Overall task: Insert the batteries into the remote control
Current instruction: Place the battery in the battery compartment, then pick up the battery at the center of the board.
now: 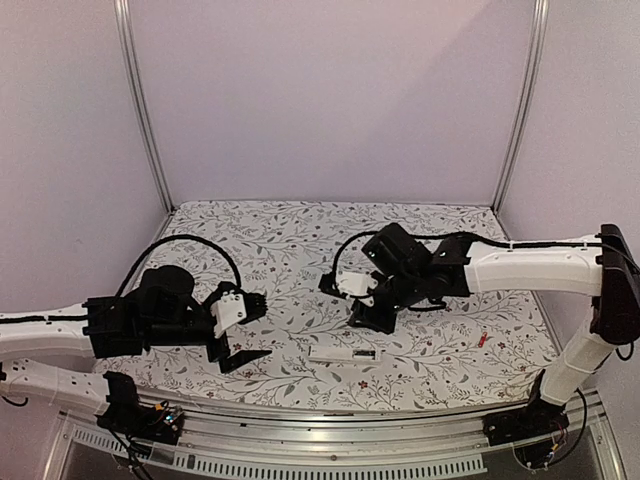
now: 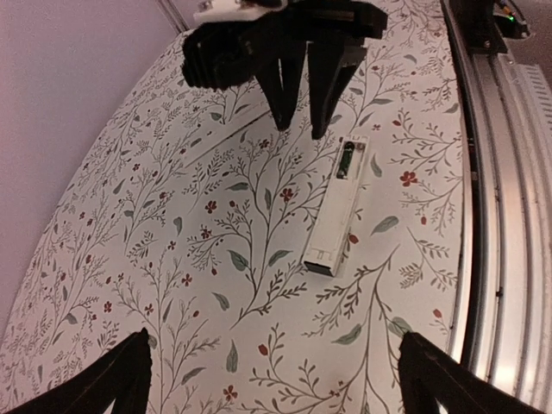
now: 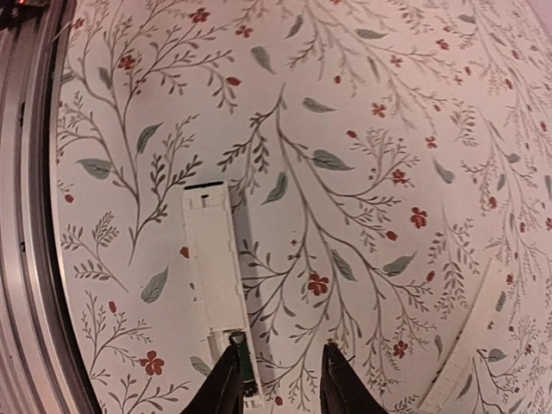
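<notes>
The white remote control (image 1: 345,352) lies on the floral cloth near the front edge, back side up, with its battery bay uncovered. A dark battery (image 3: 245,369) sits in that bay at the remote control's (image 3: 212,259) right end, also visible as the dark battery (image 2: 345,160) in the left wrist view. My right gripper (image 3: 280,386) hovers over that end, open, both fingertips well above the battery and bare cloth between the jaws. A red battery (image 1: 481,340) lies alone on the cloth to the right. My left gripper (image 2: 285,384) stands wide open and holds nothing, left of the remote control (image 2: 335,211).
A thin white cover strip (image 3: 470,362) lies on the cloth beyond the right gripper. The metal rail (image 2: 509,216) of the table's front edge runs close alongside the remote. Purple walls enclose the back and sides.
</notes>
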Motion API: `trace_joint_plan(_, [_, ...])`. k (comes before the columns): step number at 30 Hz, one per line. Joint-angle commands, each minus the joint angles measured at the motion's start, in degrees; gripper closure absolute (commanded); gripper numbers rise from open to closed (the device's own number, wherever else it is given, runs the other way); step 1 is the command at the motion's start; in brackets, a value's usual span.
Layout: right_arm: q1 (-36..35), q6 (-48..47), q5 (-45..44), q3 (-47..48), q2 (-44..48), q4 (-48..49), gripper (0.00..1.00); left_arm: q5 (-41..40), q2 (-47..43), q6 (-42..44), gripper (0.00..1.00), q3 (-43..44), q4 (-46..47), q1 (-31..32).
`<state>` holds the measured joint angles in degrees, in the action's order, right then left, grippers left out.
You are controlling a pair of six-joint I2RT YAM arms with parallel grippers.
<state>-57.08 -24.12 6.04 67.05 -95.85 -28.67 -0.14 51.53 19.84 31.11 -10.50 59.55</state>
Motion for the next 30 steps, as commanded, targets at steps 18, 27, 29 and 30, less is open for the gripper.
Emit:
trace_joint_plan(18, [45.6, 57.9, -13.7, -25.1, 30.0, -11.7, 0.44, 2.1, -1.4, -1.6, 0.0, 2.9, -3.0, 0.5])
trace_joint_plan(27, [45.6, 43.2, -1.5, -16.9, 25.4, -5.4, 0.42, 2.0, -2.2, -1.2, 0.0, 3.0, -3.2, 1.2])
trace_joint_plan(29, [45.6, 32.1, 4.0, -10.9, 23.9, -4.6, 0.38, 1.8, -2.3, -1.1, 0.0, 3.0, -3.3, 1.3])
trace_joint_plan(30, [45.7, 27.9, 5.3, -8.6, 23.0, -4.4, 0.36, 1.8, -2.4, -1.1, 0.0, 3.0, -3.3, 1.3])
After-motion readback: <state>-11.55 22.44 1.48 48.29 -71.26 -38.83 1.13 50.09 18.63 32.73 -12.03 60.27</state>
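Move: The red battery, still lying on the table, is about 31 cm to the right of the empty right hand, 3 cm ahead and 9 cm below. Nearer by, the remote control lies about 4 cm to the left, 2 cm back and 8 cm down, its dark battery about 2 cm back and 1 cm to the left; the battery cover is some 18 cm ahead and 7 cm right. From the left hand the red battery is about 55 cm right, 8 cm ahead and 14 cm lower. Already clear of the dark battery, the right hand whips away from the remote control in an arc of some 33 cm to the right, first rising and reaching forward, then drawing back and sinking steeply towards the red battery, while the wrist turns clockwise about 100 degrees and the fingers spread from a narrow gap to over half open. Just before the end it checks above the red battery without touching it, going a few centimetres forward, up and slightly left as the wrist unwinds some 10 degrees. ##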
